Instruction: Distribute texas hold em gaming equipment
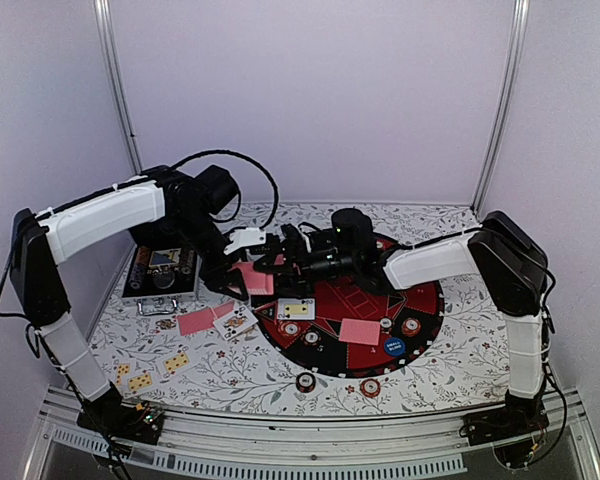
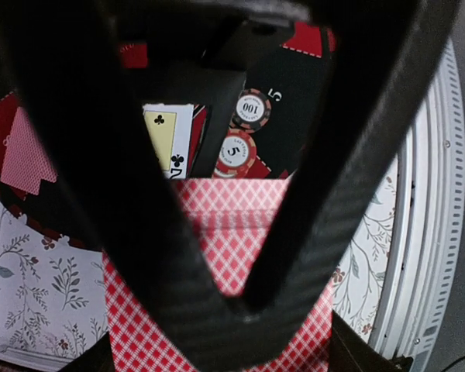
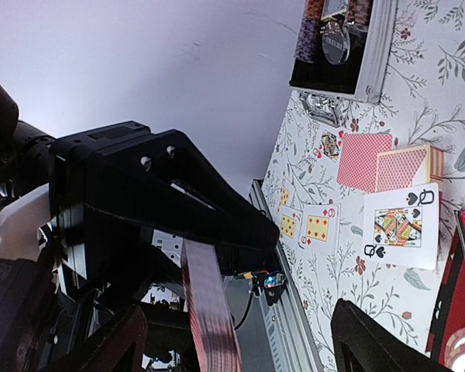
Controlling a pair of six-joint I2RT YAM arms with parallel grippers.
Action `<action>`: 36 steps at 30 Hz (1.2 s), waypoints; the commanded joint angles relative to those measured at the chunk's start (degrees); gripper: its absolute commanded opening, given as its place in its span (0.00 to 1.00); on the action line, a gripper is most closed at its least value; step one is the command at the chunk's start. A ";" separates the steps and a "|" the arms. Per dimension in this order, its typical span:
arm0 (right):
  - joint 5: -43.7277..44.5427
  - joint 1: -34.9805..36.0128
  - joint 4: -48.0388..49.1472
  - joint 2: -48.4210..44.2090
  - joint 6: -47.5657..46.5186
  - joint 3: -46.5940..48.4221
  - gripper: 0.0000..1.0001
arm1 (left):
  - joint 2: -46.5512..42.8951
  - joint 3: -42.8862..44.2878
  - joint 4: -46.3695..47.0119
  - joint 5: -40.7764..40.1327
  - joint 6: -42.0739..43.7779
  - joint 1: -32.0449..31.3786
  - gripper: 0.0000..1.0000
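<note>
My left gripper [image 1: 238, 272] is shut on a deck of red-backed playing cards [image 1: 255, 279], held above the mat's left edge. The deck [image 2: 240, 248] fills the lower middle of the left wrist view, with the fingertips [image 2: 244, 306] closed on it. My right gripper [image 1: 276, 262] faces it from the right and stands open. In the right wrist view the deck's edge [image 3: 211, 310] sits between its spread fingers [image 3: 376, 341]. On the mat lie a face-up card [image 1: 296, 308], a face-down card [image 1: 359, 331], a blue button [image 1: 395, 348] and several chips [image 1: 410, 325].
The round black-and-red mat [image 1: 425, 300] is at centre right. The silver case [image 1: 160, 272] stands at back left. Face-up and face-down cards [image 1: 195, 322] lie on the flowered cloth left of the mat. Two chips [image 1: 305, 381] sit near the front edge.
</note>
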 commanded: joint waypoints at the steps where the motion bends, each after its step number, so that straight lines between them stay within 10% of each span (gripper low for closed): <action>1: -1.17 1.60 2.55 3.45 2.34 4.47 0.86 | 1.15 2.39 0.25 1.14 -0.22 0.24 0.33; 18: -0.86 2.72 3.72 12.55 7.47 13.02 0.82 | 1.34 2.87 0.73 1.56 -0.30 0.15 0.33; 36: 1.01 -0.29 9.97 7.70 9.76 0.45 0.61 | 0.47 2.77 0.59 1.47 -0.25 0.24 0.32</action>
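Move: The left hand still holds the pink-backed deck, its middle about 2 cm to that hand's right and 1 cm below. From the open right hand the deck lies about 6 cm left, level fore and aft, and 2 cm lower. Down on the table, about 10 cm below the right hand, the face-up sevens lie 6 cm right and 3 cm ahead, and the queen card 7 cm left, level with it. Right hand reaches about 4 cm left and down to the deck, closes on its edges, backs 2 cm right. ##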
